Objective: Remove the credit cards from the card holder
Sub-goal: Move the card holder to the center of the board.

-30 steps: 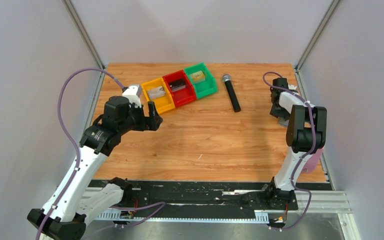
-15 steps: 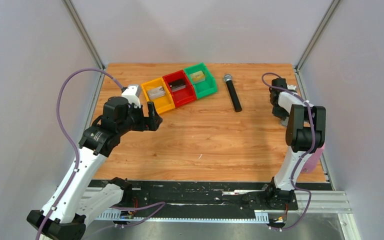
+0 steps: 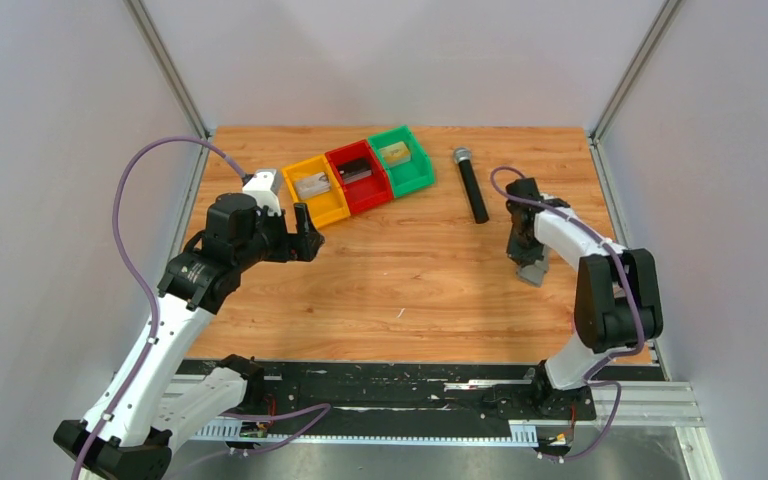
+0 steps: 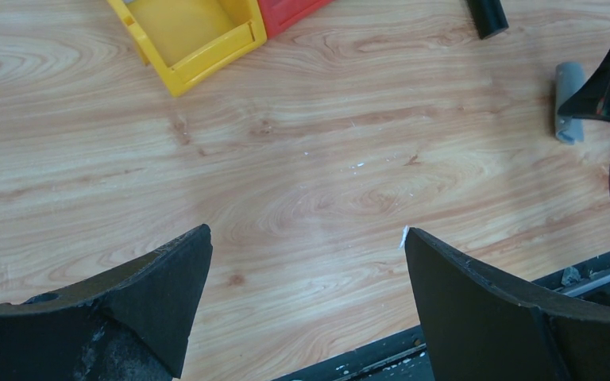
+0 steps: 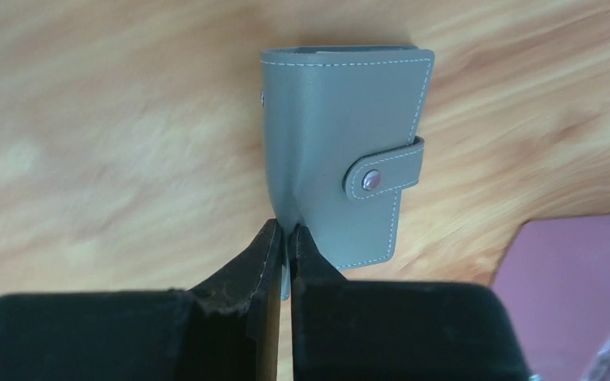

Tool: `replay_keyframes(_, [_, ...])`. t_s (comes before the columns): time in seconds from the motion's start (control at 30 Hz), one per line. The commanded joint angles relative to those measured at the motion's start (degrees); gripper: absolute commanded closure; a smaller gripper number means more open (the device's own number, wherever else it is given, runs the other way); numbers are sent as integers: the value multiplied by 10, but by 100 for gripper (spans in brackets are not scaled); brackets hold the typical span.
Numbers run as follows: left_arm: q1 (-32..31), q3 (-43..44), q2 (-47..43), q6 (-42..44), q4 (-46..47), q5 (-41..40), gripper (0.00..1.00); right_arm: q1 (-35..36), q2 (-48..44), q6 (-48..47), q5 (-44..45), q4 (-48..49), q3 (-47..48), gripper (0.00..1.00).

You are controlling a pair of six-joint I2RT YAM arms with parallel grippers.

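Observation:
The card holder (image 5: 341, 135) is a grey-blue wallet, folded shut with its snap strap fastened. My right gripper (image 5: 287, 230) is shut on its near edge, right of the table's middle, where the top view shows the gripper (image 3: 526, 250) with the card holder (image 3: 533, 272) below it. My left gripper (image 3: 305, 232) stands open just in front of the yellow bin (image 3: 318, 190), nothing between its fingers (image 4: 183, 262). Credit cards lie in the bins: a silvery one (image 3: 311, 185) in the yellow, a tan one (image 3: 395, 152) in the green (image 3: 401, 160). No card shows in the holder.
A black microphone (image 3: 470, 186) lies behind the right gripper. The red bin (image 3: 359, 176) sits between the yellow and green ones and holds a flat grey piece. A pink-purple flat piece (image 5: 572, 294) lies right of the holder. Grey walls bound the table.
My right gripper has closed on the card holder and moved it from the right edge leftward toward the middle. The microphone has shifted slightly right. The left arm has not moved.

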Motion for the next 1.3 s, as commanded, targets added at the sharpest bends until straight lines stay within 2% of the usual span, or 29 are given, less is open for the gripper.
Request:
replay_keyframes(0.0, [1, -1, -1, 2, 8, -6, 0, 77, -55, 79, -82, -38, -45, 100])
replay_keyframes(0.13, [1, 1, 4, 0, 2, -15, 0, 173, -86, 128, -114, -39, -62, 100])
replay_keyframes(0.3, [1, 12, 13, -11, -17, -35, 0, 309, -82, 180, -125, -18, -37, 100])
replay_keyframes(0.43, [1, 10, 15, -18, -33, -54, 0, 405, -44, 196, -123, 24, -7, 99])
replay_keyframes(0.6, [1, -4, 9, -31, -33, -42, 0, 465, 27, 205, -129, 39, 42, 99])
replay_keyframes(0.73, [1, -20, 3, -38, -21, -4, 0, 501, 57, 199, -128, 56, 56, 96])
replay_keyframes(0.83, [1, -30, 1, -46, -15, 7, 0, 506, 56, 199, -134, 64, 51, 88])
replay_keyframes(0.93, [1, -38, 4, -51, -8, 25, 0, 506, 34, 197, -130, 65, 43, 79])
replay_keyframes(1.07, [1, -49, 14, -60, 6, 44, 0, 502, -16, 185, -118, 64, 33, 73])
replay_keyframes(1.27, [1, -52, 36, -81, 35, 77, 0, 475, -66, 164, -94, 64, 6, 70])
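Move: In the right fingers, pinched by its left edge, the card holder is already just off the board. It is bound for the white scrap on the bare front middle of the board, about 30 cm to this hand's left, 13 cm back and 3 cm lower. The microphone lies some 24 cm ahead and 12 cm left, the pink box roughly 15 cm back and 20 cm right. From the left hand the scrap is about 22 cm right, 5 cm back and 23 cm below. Sweeping left about 30 cm and back some 12 cm, the right hand carries the pinched card holder low over the board to the white scrap, turning roughly 35 degrees counter-clockwise. It dips a little, opens the fingers part way to let go, then rises about 3 cm clear. The empty, open left hand sinks about 5 cm, tipping slightly down. ##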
